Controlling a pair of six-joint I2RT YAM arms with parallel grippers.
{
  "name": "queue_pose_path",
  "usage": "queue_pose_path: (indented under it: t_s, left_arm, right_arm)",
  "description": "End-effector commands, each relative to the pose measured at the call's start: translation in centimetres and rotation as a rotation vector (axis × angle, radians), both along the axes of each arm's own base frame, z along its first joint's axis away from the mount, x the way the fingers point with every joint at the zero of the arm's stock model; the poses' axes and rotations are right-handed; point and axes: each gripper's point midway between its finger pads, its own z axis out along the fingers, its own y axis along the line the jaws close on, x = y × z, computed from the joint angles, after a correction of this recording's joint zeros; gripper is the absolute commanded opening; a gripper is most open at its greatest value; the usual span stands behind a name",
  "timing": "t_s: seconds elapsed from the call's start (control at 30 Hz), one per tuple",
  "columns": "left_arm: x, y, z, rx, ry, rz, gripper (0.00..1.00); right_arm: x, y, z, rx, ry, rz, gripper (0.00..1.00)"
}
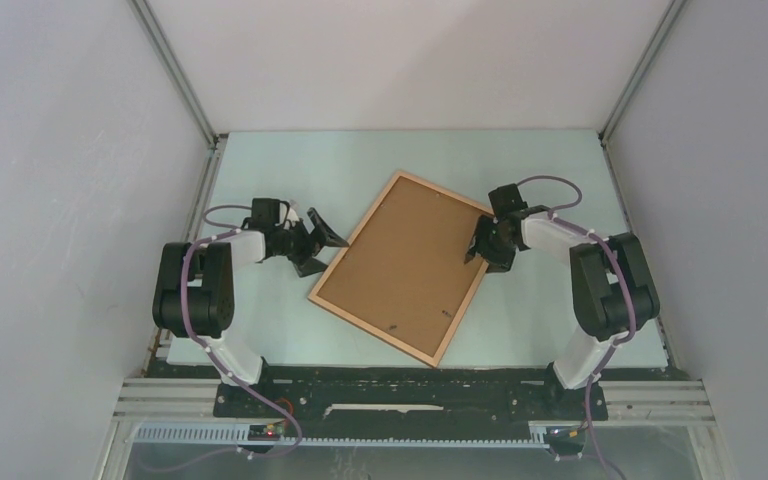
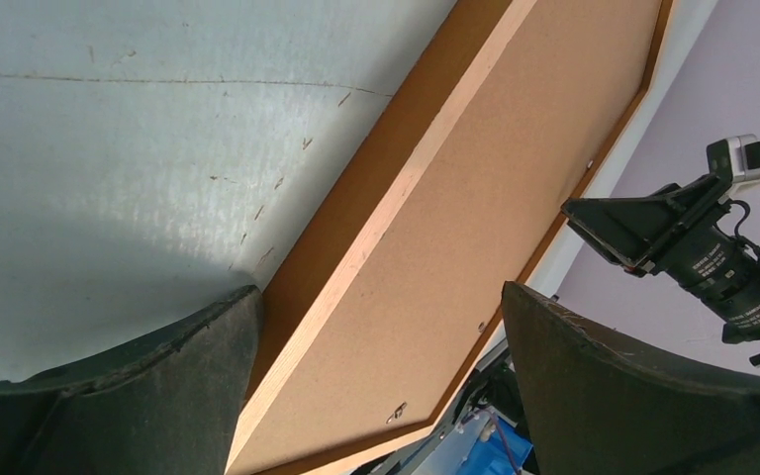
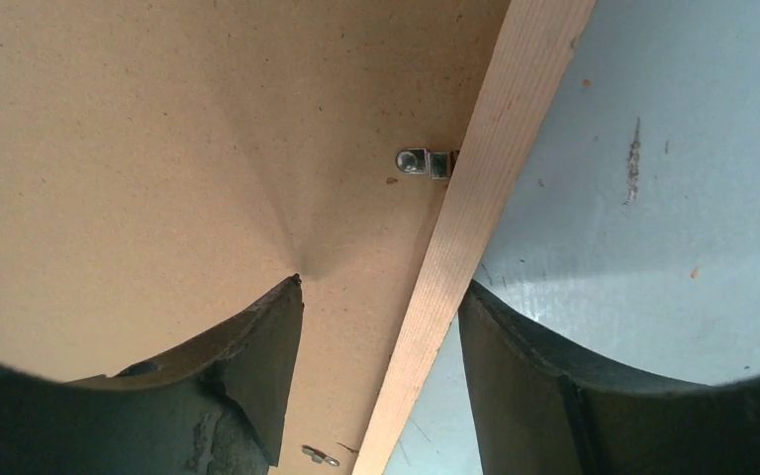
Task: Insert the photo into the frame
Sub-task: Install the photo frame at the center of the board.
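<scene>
The frame (image 1: 405,265) lies back up and turned at an angle on the pale table (image 1: 360,160). Its brown fibreboard panel faces up inside a thin light wood rim. The photo is not in view. My left gripper (image 1: 320,248) is open beside the frame's left edge. In the left wrist view that gripper (image 2: 381,290) looks along the frame (image 2: 495,198). My right gripper (image 1: 477,250) is open at the frame's right edge. In the right wrist view its jaws (image 3: 384,285) straddle the wooden rim (image 3: 485,168), with one finger over the panel (image 3: 158,148) and the other over the table.
Small metal turn clips (image 3: 424,161) hold the panel at the rim. White walls with metal rails enclose the table on three sides. The arm bases stand at the near edge. The right gripper's fingers (image 2: 653,233) show across the frame in the left wrist view.
</scene>
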Motion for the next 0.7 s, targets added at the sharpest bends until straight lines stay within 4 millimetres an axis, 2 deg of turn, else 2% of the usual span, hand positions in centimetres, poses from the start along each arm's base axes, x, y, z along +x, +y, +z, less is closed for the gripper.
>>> queue_pose_path:
  t_s: [0.0,0.1,0.23,0.37,0.5,0.6,0.67]
  left_arm:
    - [-1.2,-0.6,0.0,-0.012,0.014,-0.003,0.99]
    - [-1.9,-1.7,0.4,0.01,-0.009,-0.025,0.99]
    - [-3.9,-2.7,0.0,0.016,-0.014,-0.019,0.99]
    - [-6.6,-3.5,-0.6,0.003,-0.003,-0.02,0.99]
    - [-7.4,-4.5,0.0,0.002,-0.046,-0.035,0.99]
    - [-7.5,-4.3,0.1,0.024,-0.06,-0.034,0.99]
    - [-7.5,-3.8,0.1,0.065,-0.065,-0.04,1.0]
  right_arm:
    - [1.9,2.6,0.6,0.089,-0.081,0.027,0.67]
    - [3.0,3.7,0.9,0.119,-0.108,0.048,0.67]
    - [4.5,4.4,0.4,0.111,-0.088,0.074,0.67]
    - [7.0,5.5,0.6,0.118,-0.107,0.099,0.68]
    - [9.5,6.5,1.4,0.121,-0.121,0.121,0.68]
    - [10.6,6.3,2.4,0.091,-0.132,0.135,0.68]
    - [10.9,5.2,3.5,0.042,-0.165,0.133,0.73]
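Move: The framed board, back side up and turned clockwise, lies between the open hands. Its middle is about 18 cm right and 2 cm back of the left hand, a couple of centimetres lower, and about 17 cm left of the right hand, level in reach and 1 cm lower. The frame's right corner is 12 cm ahead and 5 cm right of the right hand; its left corner is 10 cm back and 6 cm left of the left hand. Forward, and slightly left, the right hand sweeps about 12 cm, its outer finger still against the outside of the frame's right rim, pushing it round. The left hand works the opposite way, back some 6 cm and right about 4 cm, keeping its outer finger against the left rim. Both grippers stay open, straddling the rims without pinching. ##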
